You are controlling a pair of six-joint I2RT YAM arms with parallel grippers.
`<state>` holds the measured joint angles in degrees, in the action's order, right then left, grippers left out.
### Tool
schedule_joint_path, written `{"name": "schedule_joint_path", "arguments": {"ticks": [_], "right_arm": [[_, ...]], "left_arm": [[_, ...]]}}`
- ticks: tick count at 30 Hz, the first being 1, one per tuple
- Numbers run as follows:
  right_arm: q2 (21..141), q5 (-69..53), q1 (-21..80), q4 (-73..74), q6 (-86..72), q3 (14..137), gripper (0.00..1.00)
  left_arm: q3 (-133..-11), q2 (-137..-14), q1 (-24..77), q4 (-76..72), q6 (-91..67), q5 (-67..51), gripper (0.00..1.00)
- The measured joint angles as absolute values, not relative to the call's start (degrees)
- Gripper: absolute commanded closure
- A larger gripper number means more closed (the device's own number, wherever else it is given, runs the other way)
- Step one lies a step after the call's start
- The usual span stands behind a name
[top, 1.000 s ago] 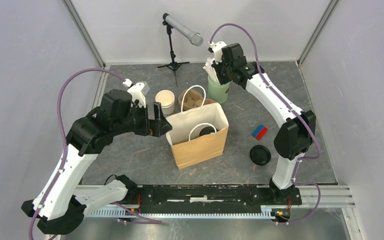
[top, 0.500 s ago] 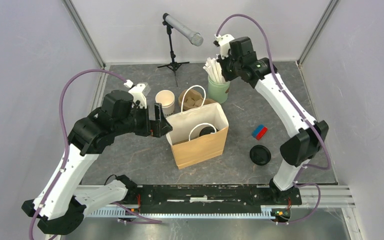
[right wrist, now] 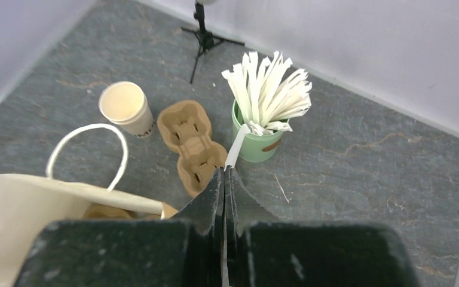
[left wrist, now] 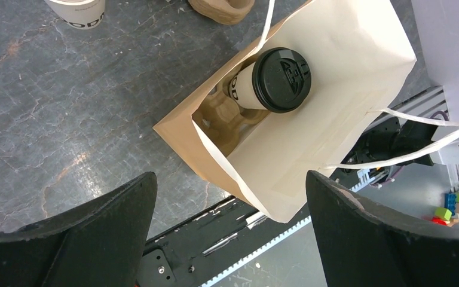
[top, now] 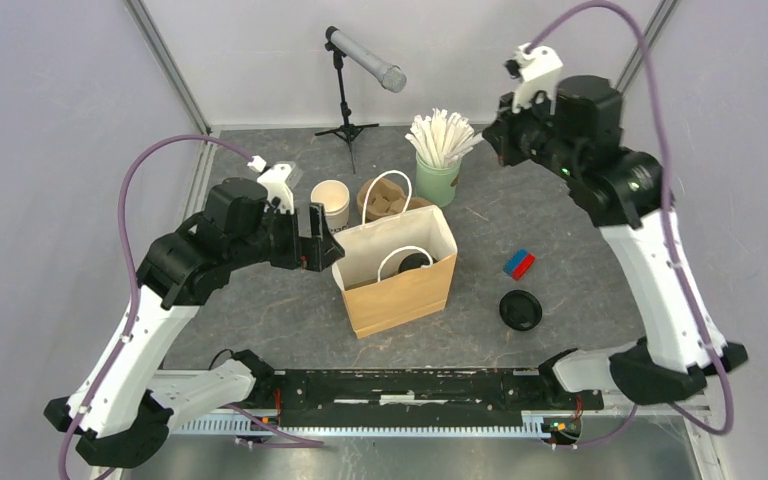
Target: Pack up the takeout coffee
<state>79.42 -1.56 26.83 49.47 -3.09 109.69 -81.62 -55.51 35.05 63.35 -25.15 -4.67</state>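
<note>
The takeout coffee (left wrist: 275,81), a white printed cup with a black lid (top: 415,262), stands in a cardboard carrier inside the open paper bag (top: 400,290). My left gripper (top: 315,240) hovers just left of the bag's rim. In the left wrist view the left gripper (left wrist: 230,179) is wide open with nothing between its fingers. My right gripper (top: 505,135) is raised at the back right, right of the green cup of straws (top: 438,170). In the right wrist view the right gripper (right wrist: 223,170) is shut on a thin white wrapped straw (right wrist: 237,146) that sticks out past its tips.
A stack of lidless cups (top: 330,203) and a brown carrier tray (top: 385,200) sit behind the bag. A loose black lid (top: 520,310) and a red-and-blue block (top: 519,264) lie to the bag's right. A microphone stand (top: 345,100) is at the back.
The right arm has lifted and swung right, away from the green cup, with its jaws still shut and a straw in them. The left arm has not moved.
</note>
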Motion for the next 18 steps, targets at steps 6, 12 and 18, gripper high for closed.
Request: {"name": "schedule_joint_path", "arguments": {"ticks": [6, 12, 18], "right_arm": [[69.45, -2.15, 26.83, 49.58, -4.78, 109.6, 1.0], [59.83, -8.86, 26.83, 45.69, -7.42, 104.16, 1.0], [53.98, -21.41, 26.83, 39.53, -11.33, 95.11, 1.0]], "left_arm": [[-83.0, -56.99, 35.05, 63.29, -24.97, -3.84, 0.0], [-84.47, -58.08, 35.05, 63.16, -25.02, -2.39, 0.0], [-84.58, -57.41, 35.05, 62.87, -25.02, -1.32, 0.0]]}}
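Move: The open takeout bag, where the straw in the right fingers is bound, stands about 14 cm back and 14 cm left of the right hand, its middle some 32 cm below. The green straw cup is roughly 12 cm ahead, 5 cm left and 36 cm down; the empty drink carrier lies 8 cm ahead, 14 cm left, about 40 cm down. From the left hand the bag is 13 cm right, 1 cm ahead, 20 cm below. The wrapped straw, already drawn from the green cup and still pinched in the right fingers, is carried back some 15 cm and up about 7, until the hand is roughly level with the bag and off to its right. It bows a little right and returns, while the wrist rolls its left side up, tips its fingers up and swings counter-clockwise, some 30 degrees altogether. ##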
